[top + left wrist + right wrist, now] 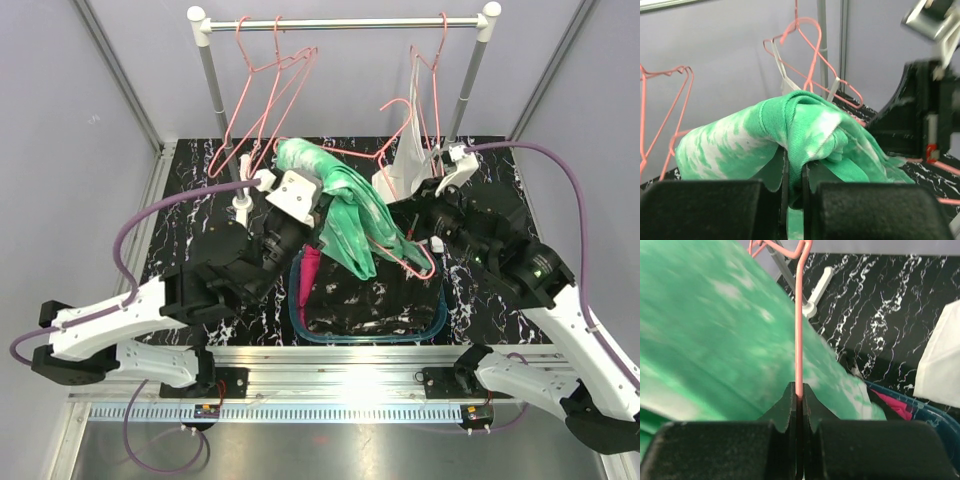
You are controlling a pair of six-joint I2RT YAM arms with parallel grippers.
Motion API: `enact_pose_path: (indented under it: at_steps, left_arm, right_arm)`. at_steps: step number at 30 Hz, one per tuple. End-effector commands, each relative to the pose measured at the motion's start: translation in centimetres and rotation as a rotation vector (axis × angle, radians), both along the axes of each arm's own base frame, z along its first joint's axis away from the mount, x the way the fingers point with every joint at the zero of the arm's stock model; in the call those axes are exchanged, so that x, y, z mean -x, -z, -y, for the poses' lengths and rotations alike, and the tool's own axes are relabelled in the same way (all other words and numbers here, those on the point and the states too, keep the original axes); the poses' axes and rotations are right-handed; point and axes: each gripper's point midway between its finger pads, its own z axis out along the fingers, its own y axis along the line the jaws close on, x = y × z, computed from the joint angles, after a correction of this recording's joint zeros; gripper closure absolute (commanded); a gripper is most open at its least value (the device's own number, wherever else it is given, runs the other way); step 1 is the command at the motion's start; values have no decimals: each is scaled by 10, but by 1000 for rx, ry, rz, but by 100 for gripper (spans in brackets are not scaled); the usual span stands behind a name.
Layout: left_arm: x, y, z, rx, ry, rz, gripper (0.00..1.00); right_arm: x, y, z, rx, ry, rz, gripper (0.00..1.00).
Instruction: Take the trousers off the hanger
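Note:
The green-and-white tie-dye trousers (345, 205) hang draped over a pink wire hanger (415, 262) above the basket. My left gripper (308, 198) is shut on a fold of them; in the left wrist view the fabric (790, 125) bulges out from between the closed fingers (795, 170). My right gripper (428, 225) is shut on the hanger's wire (799, 330), its tips (799, 392) pinching it, with the green trousers (715, 340) to its left. The black trousers with white splashes (370, 300) and the magenta trousers (308, 275) lie in the basket.
A teal basket (441, 310) sits at the front of the black marbled table. A clothes rail (340, 22) at the back carries empty pink hangers (265, 90) and a hanger with a white cloth (410, 150). The magenta trousers (890, 402) show below right in the right wrist view.

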Motion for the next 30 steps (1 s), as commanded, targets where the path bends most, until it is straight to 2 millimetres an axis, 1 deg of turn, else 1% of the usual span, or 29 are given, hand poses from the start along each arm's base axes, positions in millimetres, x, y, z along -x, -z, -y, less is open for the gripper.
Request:
enact_pose_path:
  at_steps: [1,2,3,4,5,7,8,9,11,12,13,17,18,20,21,23,24,25,26,27,28,29,30]
  left_arm:
    - [17,-101,-48,283,47,123,100]
    - [19,-107,-56,302,51,130,100]
    - [20,-112,-60,311,52,140,100]
    - [22,-117,-63,317,57,148,100]
    - [25,-127,-72,342,63,159,100]
    - [28,-137,-80,359,71,174,100]
    - [31,-145,-87,379,78,181,100]
    - [33,-148,-92,381,84,182,100]
    - [38,-153,-96,388,110,192,100]
    - [41,-157,-104,404,119,198,100]
    - [43,-155,-102,384,138,202,100]
    - [46,-153,-112,352,144,205,100]
    - [47,-151,-117,325,139,209,100]
    - [48,-146,-117,290,147,204,100]
    - [48,-138,-116,247,157,192,100]
    - [54,-132,-115,211,192,194,100]
    - [55,-121,-111,167,209,182,100]
    - [60,-118,-108,145,243,190,100]
    - [62,-108,-106,120,261,185,100]
    - [63,-100,-103,94,272,171,100]
    - [66,-94,-101,75,298,171,100]
    - [68,-83,-96,47,316,162,100]
    - [70,-77,-98,38,325,156,100]
  right_arm:
    - [-6,9,4,-8,43,5,100]
    - [-3,11,5,-8,39,5,100]
    - [-3,22,4,5,33,-12,100]
    - [-2,25,4,8,29,-16,100]
    - [1,27,4,10,18,-12,100]
    - [2,37,5,32,14,-25,100]
    - [3,39,7,41,13,-19,100]
    - [4,43,8,55,13,-26,100]
    - [7,42,13,64,15,-13,100]
    - [9,41,14,68,12,-8,100]
    - [10,38,16,68,14,2,100]
    - [11,29,26,118,33,33,100]
    - [11,25,32,145,49,47,100]
    - [12,21,40,174,67,58,100]
    - [15,17,47,189,80,62,100]
    - [17,11,58,220,108,88,100]
    - [21,4,65,222,118,101,100]
    - [23,0,69,226,128,110,100]
    - [25,-5,75,233,140,127,100]
    - [30,-15,80,229,145,145,100]
    - [33,-20,83,229,147,154,100]
    - [35,-24,86,236,145,166,100]
    - [41,-33,91,233,146,178,100]
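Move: The left gripper already pinches the green trousers, still hooked over the hanger, whose middle lies some 5 cm to its right, 2 cm ahead and slightly lower. The basket is on the table roughly 10 cm right, 3 cm back and far below; two empty hangers hang about 14 cm ahead and 8 cm left. From the right gripper, already on the hanger's side wire, the trousers' middle is about 9 cm left and 2 cm ahead, and the white trousers roughly 13 cm straight ahead. Keep both grippers shut and pull the green trousers off the hanger: carry the left one left about 10 cm and up about 11 cm, easing back, then let it sink some 4 cm. Meanwhile dip the right gripper with the hanger about 6 cm, then raise it again as you draw it right and slightly back, away from the trousers. ##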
